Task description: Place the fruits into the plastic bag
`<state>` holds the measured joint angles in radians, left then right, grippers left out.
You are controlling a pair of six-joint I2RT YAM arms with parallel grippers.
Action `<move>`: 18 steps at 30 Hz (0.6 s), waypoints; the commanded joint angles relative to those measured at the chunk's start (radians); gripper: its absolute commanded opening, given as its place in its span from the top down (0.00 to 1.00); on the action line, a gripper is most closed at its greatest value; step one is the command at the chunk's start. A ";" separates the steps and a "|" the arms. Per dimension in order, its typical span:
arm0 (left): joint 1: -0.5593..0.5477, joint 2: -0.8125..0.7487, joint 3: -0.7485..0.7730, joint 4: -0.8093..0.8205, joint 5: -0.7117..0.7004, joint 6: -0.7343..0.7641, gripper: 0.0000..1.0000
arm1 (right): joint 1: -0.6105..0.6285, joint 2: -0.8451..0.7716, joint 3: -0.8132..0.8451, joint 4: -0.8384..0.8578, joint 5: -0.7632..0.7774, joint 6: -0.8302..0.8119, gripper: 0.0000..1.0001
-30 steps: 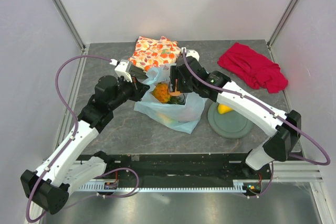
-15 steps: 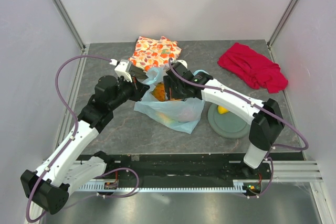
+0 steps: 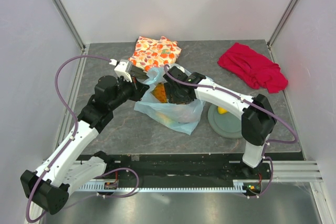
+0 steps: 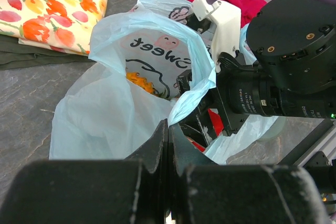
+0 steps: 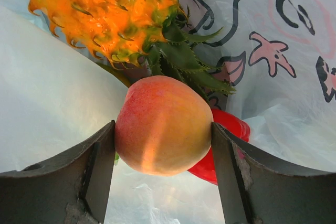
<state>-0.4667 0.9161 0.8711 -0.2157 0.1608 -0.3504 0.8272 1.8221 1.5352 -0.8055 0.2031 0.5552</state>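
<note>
The light-blue plastic bag (image 3: 184, 121) lies at the table's middle with its mouth held up. My left gripper (image 3: 140, 83) is shut on the bag's rim (image 4: 189, 98), its jaws (image 4: 168, 125) pressed together. My right gripper (image 3: 176, 97) reaches down into the bag, and its jaws (image 5: 164, 128) are shut on an orange peach (image 5: 163, 145). Just beyond the peach, inside the bag, lie the orange pineapple (image 5: 105, 9) with green leaves and a glossy red piece (image 5: 231, 129). One yellow fruit (image 3: 224, 110) rests on the plate.
A grey-green round plate (image 3: 233, 125) sits right of the bag. An orange floral cloth (image 3: 156, 51) lies behind the bag and a red cloth (image 3: 253, 66) at the back right. Walls close in the table's left, back and right.
My right arm has lowered its gripper, with the peach, into the bag's mouth. The left arm has stayed put, holding the rim.
</note>
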 commanded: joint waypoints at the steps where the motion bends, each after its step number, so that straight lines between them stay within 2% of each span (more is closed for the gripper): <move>1: 0.003 0.004 0.012 0.013 0.003 0.008 0.98 | 0.000 0.002 0.025 -0.020 -0.010 -0.018 0.44; 7: 0.003 0.004 0.008 0.013 0.009 0.008 0.98 | 0.000 0.011 0.025 -0.015 -0.034 -0.028 0.26; 15: 0.003 0.004 0.011 0.013 0.006 0.010 0.98 | 0.000 -0.021 0.009 0.035 -0.056 -0.046 0.18; 16: 0.003 0.006 0.009 0.013 0.006 0.010 0.98 | 0.001 -0.026 0.005 0.042 -0.057 -0.049 0.06; 18: 0.003 0.006 0.011 0.013 0.003 0.011 0.99 | 0.001 -0.038 -0.003 0.060 -0.060 -0.052 0.02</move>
<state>-0.4667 0.9230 0.8711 -0.2153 0.1616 -0.3500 0.8272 1.8282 1.5349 -0.7967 0.1589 0.5186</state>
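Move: The peach is already in the right fingers, inside the plastic bag; the bag bottom it goes to lies straight beneath, about 4 cm down. From the right hand the pineapple lies about 6 cm left, 2 cm forward and 4 cm lower, the red fruit some 3 cm right, 2 cm forward and 4 cm lower. From the left hand, shut on the bag's rim, that spot is roughly 9 cm right, 2 cm back and 19 cm down. Let go of the peach: keep the right gripper down in the bag, easing it less than 1 cm back and left, then spread its already wide fingers from about three-quarters to nearly full opening so both pads come free of the fruit. Hold the left gripper still, shut on the bag's rim. ##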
